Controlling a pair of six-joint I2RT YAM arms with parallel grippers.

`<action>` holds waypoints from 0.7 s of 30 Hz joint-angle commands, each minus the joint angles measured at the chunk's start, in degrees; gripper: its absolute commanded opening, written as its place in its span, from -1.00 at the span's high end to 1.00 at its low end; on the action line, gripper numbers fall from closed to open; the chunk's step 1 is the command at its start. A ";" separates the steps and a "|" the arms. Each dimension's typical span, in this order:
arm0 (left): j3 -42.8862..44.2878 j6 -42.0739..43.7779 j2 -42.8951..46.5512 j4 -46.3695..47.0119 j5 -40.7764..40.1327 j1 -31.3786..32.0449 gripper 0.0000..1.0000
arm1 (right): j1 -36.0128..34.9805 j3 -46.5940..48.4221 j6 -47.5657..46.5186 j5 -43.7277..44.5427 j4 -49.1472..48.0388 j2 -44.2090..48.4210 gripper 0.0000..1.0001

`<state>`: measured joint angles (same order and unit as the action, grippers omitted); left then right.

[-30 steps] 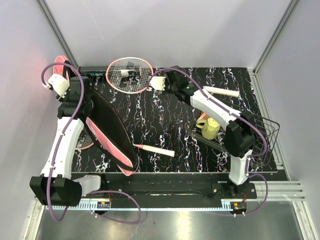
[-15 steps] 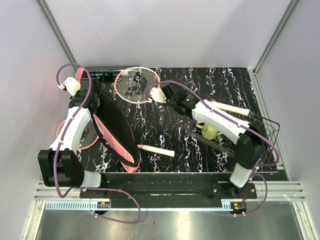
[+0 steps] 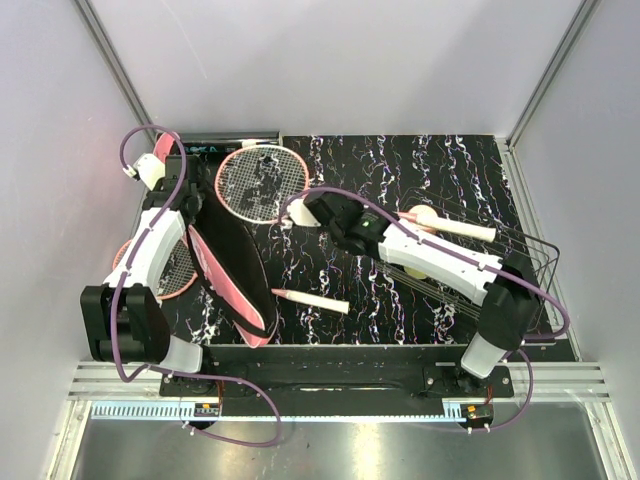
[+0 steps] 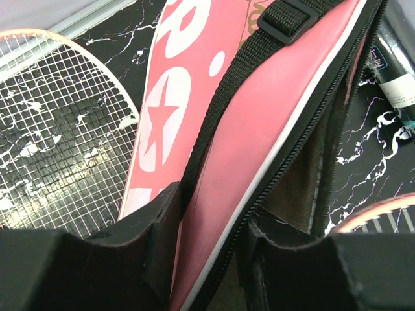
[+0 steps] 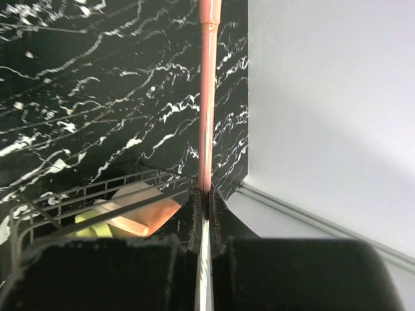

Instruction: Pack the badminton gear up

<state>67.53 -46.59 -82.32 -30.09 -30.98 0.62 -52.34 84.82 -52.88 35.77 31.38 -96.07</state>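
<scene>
My left gripper (image 4: 211, 207) is shut on the zipped edge of the pink "SPORT" racquet cover (image 4: 259, 97), which lies open along the left side (image 3: 232, 275). In the top view the left gripper (image 3: 190, 210) sits at the cover's far end. One pink-red racquet (image 3: 262, 180) hangs across the mat's middle, its white handle (image 3: 455, 226) to the right. My right gripper (image 3: 322, 210) is shut on its thin shaft (image 5: 207, 97). A second racquet (image 3: 158, 268) lies partly under the cover, handle (image 3: 310, 300) pointing right. The black tube (image 3: 215, 147) lies at the far left edge.
The black wire basket (image 3: 525, 262) stands at the right, under my right arm. The yellow-green cup and a separate peach cup show beside the racquet handle. Grey walls close in the left, back and right sides of the marbled black mat (image 3: 400, 165).
The right arm has drawn its racquet nearer, handle swinging toward the basket. The left arm came down early on with the cover's end, then held still.
</scene>
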 commanded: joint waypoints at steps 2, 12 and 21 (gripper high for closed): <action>3.31 -0.70 0.85 2.66 1.27 -0.36 1.00 | -3.73 1.67 -0.64 4.31 -1.67 -0.69 1.00; 3.23 -0.44 1.73 4.68 7.24 -0.45 1.00 | -9.35 3.33 -1.00 6.51 -0.97 -5.17 1.00; -4.41 0.01 6.30 19.35 24.29 1.22 1.00 | -10.94 27.46 16.30 11.16 10.36 -20.79 1.00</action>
<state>65.32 -46.11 -80.49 -22.81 -16.43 0.71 -63.18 98.26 -47.09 42.94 36.32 -111.72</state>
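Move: The right gripper holds the first racket by its shaft, head out about 17 cm to its left and 4 cm ahead. The open bag's mouth lies some 25 cm to its left, 8 cm back and 12 cm below; the loose racket's white grip lies 22 cm back, 7 cm left and well below. From the left gripper, which pinches the bag's zipped edge, the mouth's middle is about 13 cm back, 5 cm right and 8 cm down, and the black tube some 13 cm straight ahead, 15 cm down. Carry the racket with the right gripper about 9 cm left, drawing back and sinking some 3 cm on the way, so its head comes in towards the bag's mouth beside the left gripper. Keep both grips shut on shaft and bag edge; late on, shift the left gripper about 4 cm right and 2 cm forward, turning it some 10 degrees clockwise, to bring the bag edge to the racket head. ##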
